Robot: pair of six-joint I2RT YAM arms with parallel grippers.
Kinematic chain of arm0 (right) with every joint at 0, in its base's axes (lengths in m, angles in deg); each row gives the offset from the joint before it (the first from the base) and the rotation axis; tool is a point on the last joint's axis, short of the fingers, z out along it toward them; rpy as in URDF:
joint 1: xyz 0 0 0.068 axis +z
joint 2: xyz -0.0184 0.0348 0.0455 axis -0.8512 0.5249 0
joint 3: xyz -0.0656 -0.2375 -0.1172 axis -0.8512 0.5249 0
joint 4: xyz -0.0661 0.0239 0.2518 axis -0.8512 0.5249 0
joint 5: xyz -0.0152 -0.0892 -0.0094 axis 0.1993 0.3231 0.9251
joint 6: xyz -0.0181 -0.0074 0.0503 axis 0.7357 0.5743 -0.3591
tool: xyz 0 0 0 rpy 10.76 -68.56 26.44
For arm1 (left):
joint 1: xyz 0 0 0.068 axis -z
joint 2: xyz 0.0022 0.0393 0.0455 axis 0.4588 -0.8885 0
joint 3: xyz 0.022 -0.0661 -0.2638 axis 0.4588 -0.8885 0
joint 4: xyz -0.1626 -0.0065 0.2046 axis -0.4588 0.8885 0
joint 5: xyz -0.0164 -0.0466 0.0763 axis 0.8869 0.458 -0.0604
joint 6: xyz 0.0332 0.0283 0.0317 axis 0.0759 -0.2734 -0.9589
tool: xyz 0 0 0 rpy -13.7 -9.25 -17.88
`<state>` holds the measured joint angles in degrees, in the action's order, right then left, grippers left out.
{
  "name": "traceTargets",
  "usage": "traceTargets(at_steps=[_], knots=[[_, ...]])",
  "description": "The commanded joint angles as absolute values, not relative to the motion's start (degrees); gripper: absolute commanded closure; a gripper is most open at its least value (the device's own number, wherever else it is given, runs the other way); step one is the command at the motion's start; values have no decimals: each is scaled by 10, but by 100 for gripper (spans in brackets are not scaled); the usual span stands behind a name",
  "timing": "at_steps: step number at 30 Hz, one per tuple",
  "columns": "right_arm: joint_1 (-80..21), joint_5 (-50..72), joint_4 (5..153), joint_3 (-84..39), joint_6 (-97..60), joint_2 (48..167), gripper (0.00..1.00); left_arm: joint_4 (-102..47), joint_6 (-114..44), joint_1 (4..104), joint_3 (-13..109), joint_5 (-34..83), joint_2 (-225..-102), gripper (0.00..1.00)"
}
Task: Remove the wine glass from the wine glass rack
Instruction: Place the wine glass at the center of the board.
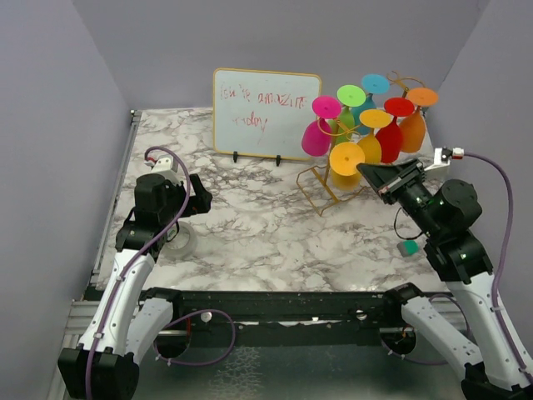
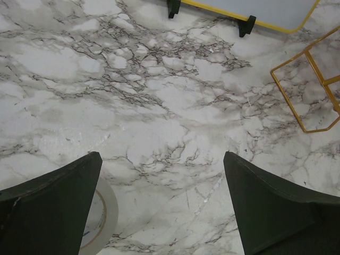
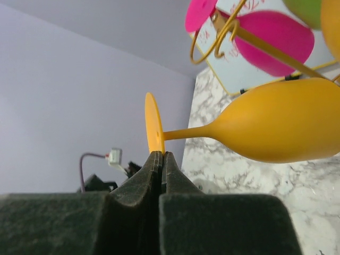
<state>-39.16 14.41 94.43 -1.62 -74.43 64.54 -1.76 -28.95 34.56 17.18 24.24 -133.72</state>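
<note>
The gold wire wine glass rack (image 1: 320, 190) stands at the back right and carries several coloured glasses. An orange wine glass (image 1: 347, 158) is off the rack, in front of it, foot toward me. My right gripper (image 1: 365, 169) holds it up. In the right wrist view its jaws (image 3: 161, 154) are pressed shut on the lower edge of the orange wine glass's (image 3: 276, 125) foot disc, under the gold rail (image 3: 265, 45). My left gripper (image 1: 198, 193) hovers over the marble on the left, wide open (image 2: 162, 155) and holding nothing.
A white dry-erase board (image 1: 266, 112) with red writing stands behind the rack. A roll of white tape (image 2: 109, 212) lies under the left gripper. A small green object (image 1: 408, 247) sits beside the right arm. Grey walls close off the table (image 1: 266, 225) on three sides.
</note>
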Motion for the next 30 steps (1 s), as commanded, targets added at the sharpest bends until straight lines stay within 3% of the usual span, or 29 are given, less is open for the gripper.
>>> traceTargets(at_steps=[1, 13, 20, 26, 30], knots=[[-388, 28, 974, 18, -683, 631, 100, -13, -284, 346, 167, 247, -1339, 1], [-388, -119, 937, 136, -458, 584, 99, -2, -282, 346, 175, 246, -1355, 1], [-388, -84, 895, 192, -457, 522, 99, -24, -284, 346, 167, 289, -1350, 1], [-388, -25, 1053, 134, -458, 505, 99, -43, -290, 346, 164, 348, -1323, 1], [-388, -55, 977, 164, -476, 474, 99, -82, -282, 345, 149, 337, -1285, 1]])
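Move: The yellow glass is already pinched near its foot in the right fingers, just off the rack. The middle of the marble board lies about 9 cm ahead of the right hand, 16 cm to its left and 38 cm below. The rack's middle is some 14 cm ahead, 8 cm right and 19 cm below; the pink glass hangs about 15 cm ahead, 4 cm left and 8 cm below. From the left hand, the board's middle is roughly 5 cm ahead, 22 cm right and 19 cm down. Keep the right fingers shut on the yellow glass's stem by its foot and lower it about 12 cm while drawing back some 7 cm, away from the rack, swinging a little left and then partly back right. Turn the wrist about 20 degrees counter-clockwise and roll its left side down. Let the empty, open left hand dip slightly, then ease 2 cm right and rise. ##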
